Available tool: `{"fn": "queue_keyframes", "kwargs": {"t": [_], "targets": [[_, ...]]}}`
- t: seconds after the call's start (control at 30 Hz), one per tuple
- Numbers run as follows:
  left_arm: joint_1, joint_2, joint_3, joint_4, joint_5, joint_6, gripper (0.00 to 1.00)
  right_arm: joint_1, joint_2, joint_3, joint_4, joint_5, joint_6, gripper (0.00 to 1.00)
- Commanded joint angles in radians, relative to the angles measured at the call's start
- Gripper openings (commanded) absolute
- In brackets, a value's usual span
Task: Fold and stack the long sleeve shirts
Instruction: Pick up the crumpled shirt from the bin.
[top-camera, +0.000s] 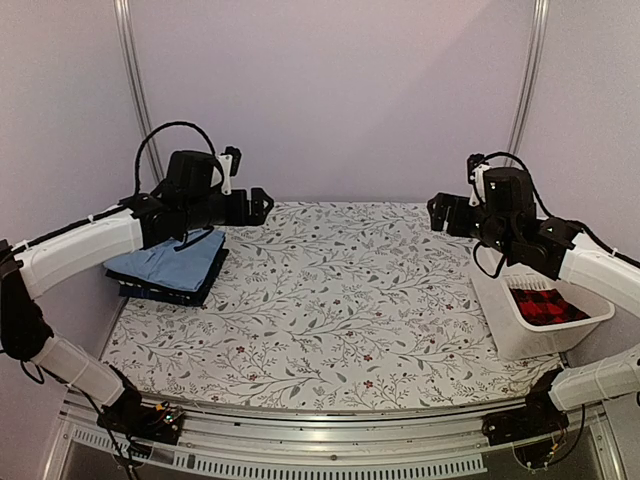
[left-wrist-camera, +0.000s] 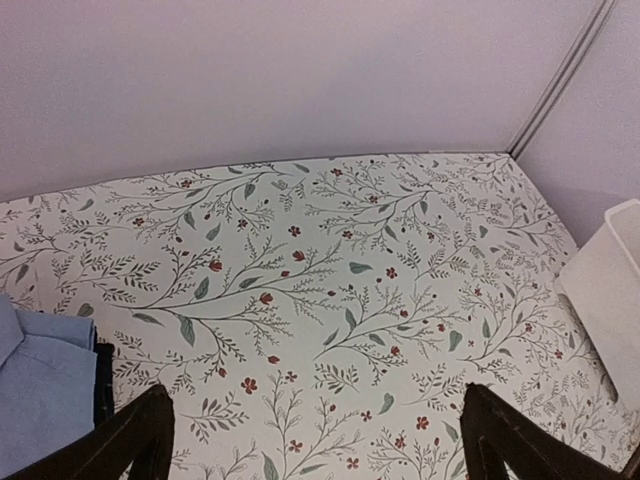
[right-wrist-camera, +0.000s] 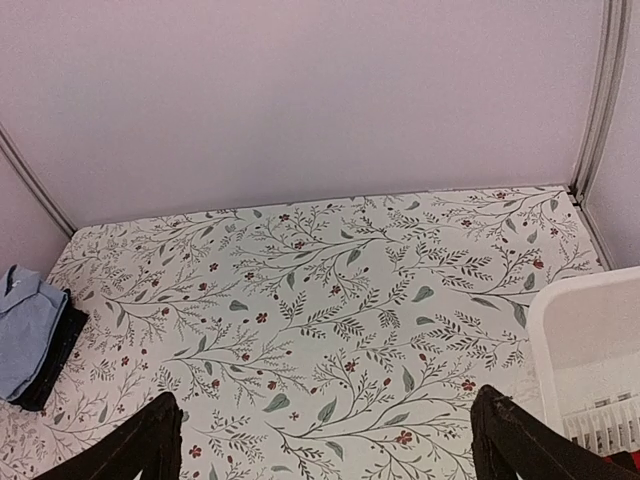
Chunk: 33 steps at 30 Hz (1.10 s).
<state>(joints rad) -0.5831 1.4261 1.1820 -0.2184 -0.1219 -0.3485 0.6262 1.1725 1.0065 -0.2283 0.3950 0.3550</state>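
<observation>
A folded light blue collared shirt (top-camera: 170, 265) lies on a folded dark navy garment (top-camera: 170, 292) at the table's left side; both also show in the left wrist view, the blue shirt (left-wrist-camera: 40, 385) over the navy one (left-wrist-camera: 103, 395), and again as blue shirt (right-wrist-camera: 25, 325) in the right wrist view. A red-and-black checked flannel shirt (top-camera: 545, 307) sits bunched inside the white basket (top-camera: 500, 325) at the right. My left gripper (top-camera: 258, 205) hovers open above the table just right of the stack. My right gripper (top-camera: 440, 213) hovers open left of the basket. Neither holds anything.
The floral tablecloth (top-camera: 340, 300) covers the whole table. Pale walls with metal corner rails (top-camera: 135, 90) close in the back and sides. The basket's white wall (left-wrist-camera: 610, 290) shows at the right edge of the left wrist view.
</observation>
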Motion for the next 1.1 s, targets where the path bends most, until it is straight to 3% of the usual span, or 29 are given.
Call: {"fn": "queue_keyframes", "kwargs": {"t": [0.0,0.43,0.77,1.07], "targets": [[0.028,-0.027,0.012,0.039,0.005,-0.006,1.00,-0.009,-0.028,0.029,-0.015,0.051,0.001,0.99],[0.106,-0.068,0.066,0.001,0.078,0.019,1.00,-0.058,-0.027,0.114,-0.109,0.181,0.047,0.99],[0.107,-0.095,0.070,-0.023,0.161,0.018,0.99,-0.359,-0.024,0.127,-0.442,0.004,0.201,0.99],[0.107,-0.103,0.071,-0.029,0.197,0.006,1.00,-0.679,-0.014,-0.080,-0.510,-0.214,0.252,0.99]]}}
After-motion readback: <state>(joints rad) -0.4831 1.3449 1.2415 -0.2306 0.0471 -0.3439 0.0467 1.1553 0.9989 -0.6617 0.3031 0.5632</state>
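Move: The red-and-black plaid shirt lies crumpled in the white bin, about 33 cm to the right of the empty right hand, roughly level with it in reach and some 27 cm below. The bin's middle is also around 33 cm right but 6 cm farther ahead, 22 cm down; its left rim is about 19 cm right, 6 cm ahead and 18 cm below. From the left hand, the shirt lies some 78 cm right, 4 cm back and 25 cm down. Heading for the plaid shirt, the wide-open right hand swings about 20 cm right towards and over the bin's left rim, rising slightly before dropping to end some 8 cm lower. It turns clockwise and tips down. The left hand, empty and open, drifts left, then rises about 6 cm while easing back. Neither hand touches anything. ##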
